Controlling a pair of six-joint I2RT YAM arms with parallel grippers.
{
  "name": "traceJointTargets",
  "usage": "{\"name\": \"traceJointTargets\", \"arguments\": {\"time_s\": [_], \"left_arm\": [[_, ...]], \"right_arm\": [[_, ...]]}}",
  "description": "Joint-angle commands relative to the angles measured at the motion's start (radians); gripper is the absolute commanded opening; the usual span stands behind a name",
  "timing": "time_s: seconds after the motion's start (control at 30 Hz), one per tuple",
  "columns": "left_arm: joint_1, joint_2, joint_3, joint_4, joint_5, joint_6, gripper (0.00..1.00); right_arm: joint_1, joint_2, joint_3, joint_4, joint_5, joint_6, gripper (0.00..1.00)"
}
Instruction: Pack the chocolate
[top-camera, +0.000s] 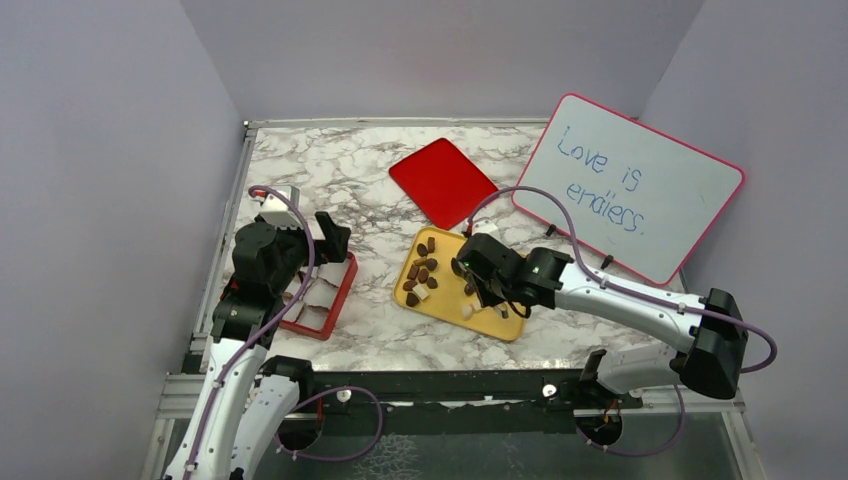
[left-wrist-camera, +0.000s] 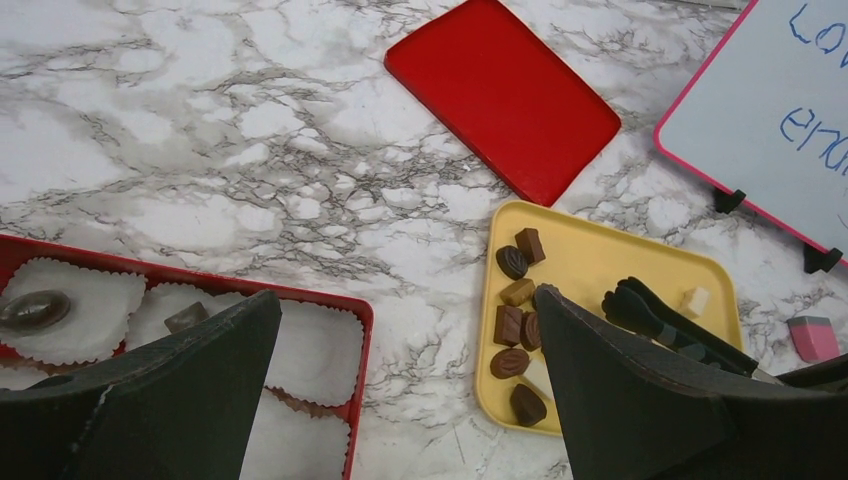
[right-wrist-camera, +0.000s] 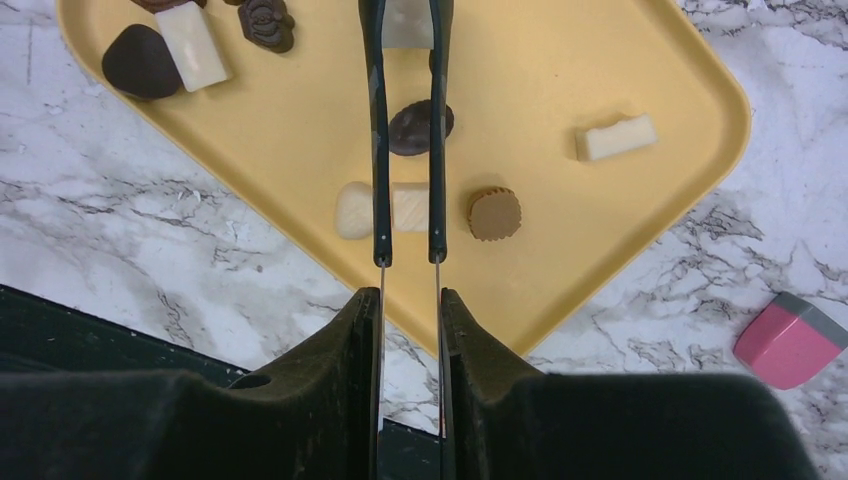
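The chocolate (top-camera: 420, 272) lies scattered on a yellow tray (top-camera: 500, 322): dark, tan and cream pieces. My right gripper (right-wrist-camera: 410, 300) is shut on black tongs (right-wrist-camera: 378, 150), pressing their two arms close together. The tong tips reach over the tray and sit on either side of a cream-white piece (right-wrist-camera: 405, 22). A dark piece (right-wrist-camera: 410, 125) lies under the tongs and a tan round one (right-wrist-camera: 495, 213) beside them. My left gripper (left-wrist-camera: 407, 293) hangs open and empty above the red box (left-wrist-camera: 345, 305) of white paper cups. One cup holds a dark oval piece (left-wrist-camera: 35, 308).
A red lid (top-camera: 441, 180) lies flat behind the tray. A pink-framed whiteboard (top-camera: 630, 185) leans at the back right. A pink eraser (right-wrist-camera: 790, 338) sits on the marble right of the tray. The table's near edge runs just below the tray.
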Motion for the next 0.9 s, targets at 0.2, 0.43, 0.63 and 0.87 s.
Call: {"name": "traceJointTargets", "arguments": {"time_s": [0.2,0.43,0.63,0.87], "left_arm": [[-0.003,-0.056,0.032,-0.022,-0.157,-0.021,0.99],[-0.004,-0.101,0.129,-0.08,-0.279,-0.039,0.99],[-0.003,-0.14,0.21,-0.131,-0.326,-0.052,0.99],[-0.003,-0.192,0.255,-0.143,-0.364,-0.064,0.99]], "right_arm": [[-0.004,-0.028,0.059,0.198,-0.121,-0.115,0.27],[-0.004,0.064,0.156,0.298,-0.239,-0.155,0.26],[0.01,0.154,0.241,0.373,-0.309,-0.166,0.26],[0.046,0.27,0.334,0.433,-0.327,-0.188,0.26]]}}
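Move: The right hand already grips the tongs, a white chocolate between them. Its goal, the empty paper cup in the red box, lies about 31 cm to its left, 13 cm ahead and 10 cm lower. The dark square chocolate sits about 6 cm left of that cup and 2 cm farther out; the chocolate cluster on the yellow tray is some 12 cm ahead and 12 cm left of the hand. From the left hand, the cup is about 5 cm ahead, 1 cm right and 22 cm below. Right hand swings tongs and white chocolate 15 cm left, rising, towards the box; left hand rises 11 cm. ##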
